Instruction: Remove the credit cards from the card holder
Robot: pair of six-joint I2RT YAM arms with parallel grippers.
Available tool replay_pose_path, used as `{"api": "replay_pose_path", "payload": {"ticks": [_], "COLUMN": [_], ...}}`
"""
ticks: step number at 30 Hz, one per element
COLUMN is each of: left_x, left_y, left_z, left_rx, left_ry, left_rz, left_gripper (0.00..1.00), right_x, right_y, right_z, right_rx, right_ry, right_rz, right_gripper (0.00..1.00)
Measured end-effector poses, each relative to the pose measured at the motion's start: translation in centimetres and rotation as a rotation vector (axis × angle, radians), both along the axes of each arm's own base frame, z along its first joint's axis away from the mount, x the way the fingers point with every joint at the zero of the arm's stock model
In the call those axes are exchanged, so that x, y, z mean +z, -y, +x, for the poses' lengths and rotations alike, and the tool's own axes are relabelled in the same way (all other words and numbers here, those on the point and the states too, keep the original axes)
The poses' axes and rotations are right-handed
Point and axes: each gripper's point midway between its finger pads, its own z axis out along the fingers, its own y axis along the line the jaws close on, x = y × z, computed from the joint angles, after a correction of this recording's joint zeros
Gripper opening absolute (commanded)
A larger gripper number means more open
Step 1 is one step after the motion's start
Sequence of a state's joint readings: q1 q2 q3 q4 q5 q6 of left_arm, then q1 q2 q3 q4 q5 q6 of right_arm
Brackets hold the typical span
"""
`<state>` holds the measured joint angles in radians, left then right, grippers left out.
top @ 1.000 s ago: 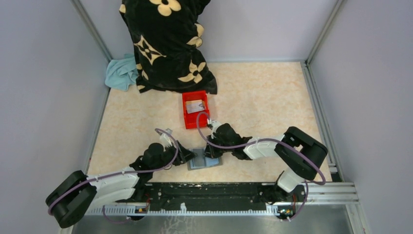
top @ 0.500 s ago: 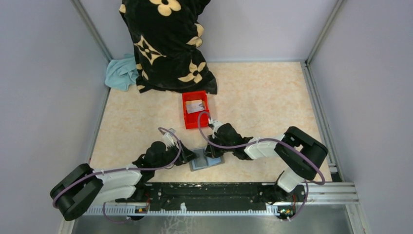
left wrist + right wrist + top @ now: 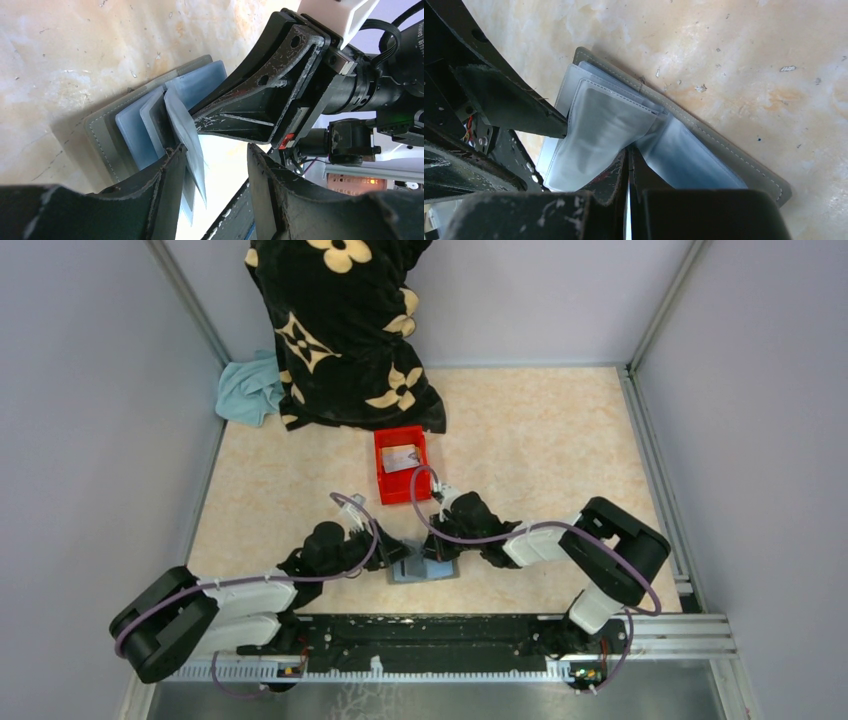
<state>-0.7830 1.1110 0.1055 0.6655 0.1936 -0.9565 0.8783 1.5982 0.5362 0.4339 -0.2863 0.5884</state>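
Note:
The grey card holder [image 3: 424, 570] lies open near the table's front edge, its blue-grey pockets [image 3: 694, 160] facing up. My right gripper [image 3: 629, 156] is shut, and its tips press into the fold between the pockets. My left gripper [image 3: 215, 155] is open at the holder's left edge. A translucent pocket leaf [image 3: 186, 135] stands up between its fingers, against the left finger [image 3: 167, 180]. The right gripper's dark fingers [image 3: 255, 107] show just beyond. I make out no credit cards inside the holder. One silver-grey card [image 3: 401, 457] lies in the red bin [image 3: 385, 487].
A black blanket with cream flowers [image 3: 340, 330] is heaped at the back, with a teal cloth [image 3: 247, 390] to its left. The black base rail [image 3: 440, 632] runs just in front of the card holder. Grey walls close in both sides.
My left arm has pushed right toward the card holder, bringing its fingers to the left edge. The right gripper has stayed shut on the fold.

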Motion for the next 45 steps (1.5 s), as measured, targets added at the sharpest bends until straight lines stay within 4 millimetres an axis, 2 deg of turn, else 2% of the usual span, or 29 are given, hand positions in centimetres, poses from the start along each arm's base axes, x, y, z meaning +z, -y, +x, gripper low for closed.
{"api": "replay_pose_path", "payload": {"ticks": [7, 16, 25, 29, 38, 42, 45], "left_x": [0.3, 2.0, 0.5, -0.3, -1.5, -1.1, -0.4], "left_y": [0.5, 2.2, 2.2, 2.2, 2.5, 3.5, 4.7], "left_z": [0.3, 0.3, -0.2, -0.3, -0.5, 0.0, 0.3], "left_rx": [-0.010, -0.072, -0.084, -0.085, -0.097, -0.116, -0.139], "left_ry": [0.013, 0.023, -0.017, -0.037, -0.065, -0.065, -0.056], "left_rz": [-0.021, -0.059, -0.024, -0.006, 0.019, 0.012, -0.005], "left_gripper": [0.54, 0.54, 0.54, 0.54, 0.52, 0.52, 0.52], "right_x": [-0.1, -0.4, -0.3, 0.9, 4.7, 5.9, 5.9], "right_y": [0.4, 0.4, 1.3, 2.3, 3.1, 4.3, 5.3], "right_z": [0.1, -0.3, -0.5, 0.0, 0.4, 0.9, 1.2], "right_rx": [-0.008, 0.001, -0.013, -0.038, -0.064, -0.102, -0.131], "right_ry": [-0.004, -0.022, -0.036, -0.009, 0.080, 0.117, 0.122], "right_rz": [0.012, 0.048, 0.073, 0.071, 0.100, 0.087, 0.066], "right_gripper": [0.00, 0.00, 0.00, 0.00, 0.00, 0.00, 0.00]}}
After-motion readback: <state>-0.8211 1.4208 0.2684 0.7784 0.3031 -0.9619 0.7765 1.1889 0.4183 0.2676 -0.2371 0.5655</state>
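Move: The raised clear sleeves of the card holder stand right at the left hand's half-open fingers, some 2 cm to its right and 3 cm lower, about 1 cm back. The right hand's shut tips are tucked against them, the sleeves roughly 2 cm to its left and 1 cm back. From the left hand, the open holder's middle is about 4 cm right, 2 cm back and 6 cm below; the red box lies some 17 cm straight ahead. The right hand's shut tips, already against the raised sleeves, stay low there at first, then come free, lifting about 6 cm and going 5 cm right. The left hand, fingers still half open, goes about 5 cm right over the holder, rising, dipping and rising slightly again, and pushes a sleeve over towards the right half. ##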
